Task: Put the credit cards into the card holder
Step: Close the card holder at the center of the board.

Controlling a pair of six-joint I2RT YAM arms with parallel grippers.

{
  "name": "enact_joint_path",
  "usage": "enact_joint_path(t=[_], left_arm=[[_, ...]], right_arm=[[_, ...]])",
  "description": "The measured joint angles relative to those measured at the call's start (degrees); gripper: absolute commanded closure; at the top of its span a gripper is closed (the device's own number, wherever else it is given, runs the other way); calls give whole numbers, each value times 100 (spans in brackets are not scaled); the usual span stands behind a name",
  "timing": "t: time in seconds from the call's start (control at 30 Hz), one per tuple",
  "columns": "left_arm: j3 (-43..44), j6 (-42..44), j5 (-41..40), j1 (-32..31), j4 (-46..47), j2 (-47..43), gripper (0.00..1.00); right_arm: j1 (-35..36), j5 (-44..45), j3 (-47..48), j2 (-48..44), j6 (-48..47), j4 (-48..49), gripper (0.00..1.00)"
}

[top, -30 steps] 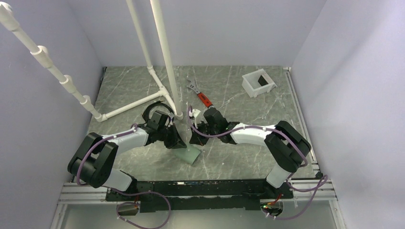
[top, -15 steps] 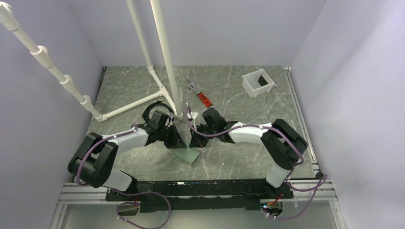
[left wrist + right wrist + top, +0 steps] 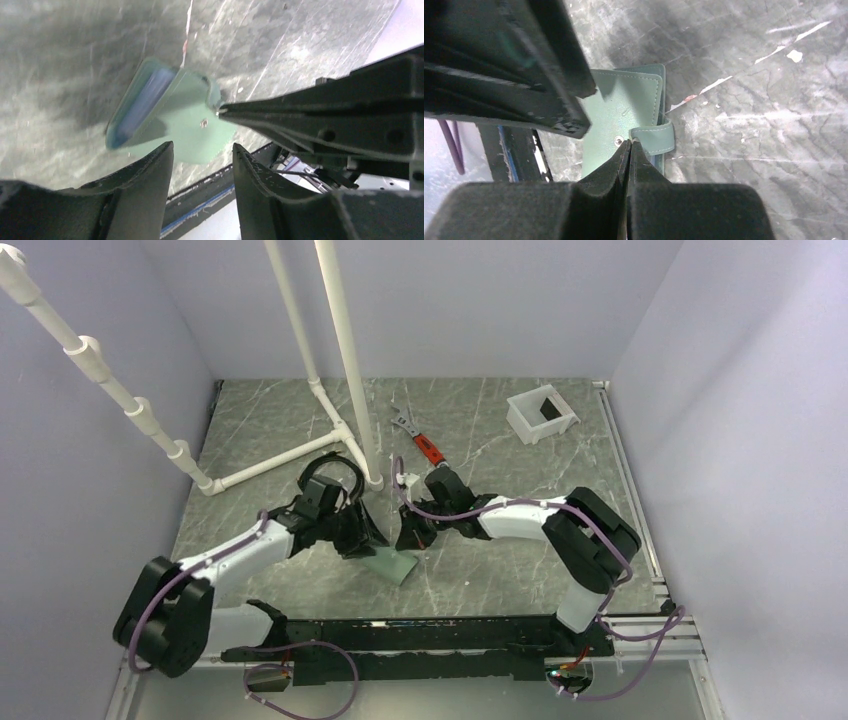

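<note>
The grey-green card holder (image 3: pixel 392 566) lies on the table between my two grippers, its paler mint face (image 3: pixel 187 125) turned up. A light blue credit card (image 3: pixel 142 102) sits tucked in its left side, blurred. My left gripper (image 3: pixel 202 145) hangs just short of the holder, open, with nothing between its fingers; from above it (image 3: pixel 365 538) is left of the holder. My right gripper (image 3: pixel 630 142) is shut, its tips touching the holder (image 3: pixel 624 105) beside the snap, at the strap (image 3: pixel 654 140). Whether it pinches the strap I cannot tell.
A white square tub (image 3: pixel 542 412) stands at the back right. A red-handled wrench (image 3: pixel 422 443) lies behind the grippers. A white pipe frame (image 3: pixel 280 462) with an upright post runs over the back left. The black rail (image 3: pixel 420 635) marks the near edge.
My left gripper has opened and hardly shifted, leaving the blue card in the holder. Its elbow has swung down and left. The right gripper has hardly moved.
</note>
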Motion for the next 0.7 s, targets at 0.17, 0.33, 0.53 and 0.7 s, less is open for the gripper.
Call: enact_joint_path(t=[0.17,0.33,0.53,0.7], left_arm=[[-452,-616,-9,-13,-396,-719,45],[-1069,-1416,-2,-153,-651,-1266,44],[-1309,-1628,-20,-256,-20,-1329,43],[-1008,-1473,-315,-409,-79,-881,48]], right_arm=[[-22,44,-273,-98,527,319,100],[-22,177,-662,-326,1014,656,100],[-22,254,-1027,-647,1469,986,100],[-22,247,-1064,-675,1655,1163,100]])
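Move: The card holder, loosely folded, has its middle about 2 cm nearer the base and 2 cm to the right of the left hand's half-open fingertips, some 5 cm below. From this hand the white pipe's foot stands about 13 cm ahead and 1 cm to the left, the cable coil 14 cm ahead and 10 cm to the left. The right hand already has the holder's strap at its shut fingertips; the holder's middle lies about 2 cm back, 2 cm left and 3 cm below. The left hand swings back some 6 cm from over the holder's cover to its near side, drifting about 2 cm left and sinking 2 cm while its fingers tip more steeply down and turn a little counter-clockwise, then eases forward again by about 1.5 cm, fingers staying half open; whether they touch the cover can't be seen. Meanwhile the right hand keeps the strap pinched in its shut fingers, drawing it slightly back and to the right before rising about 1 cm, and its wrist turns roughly 15 degrees. ##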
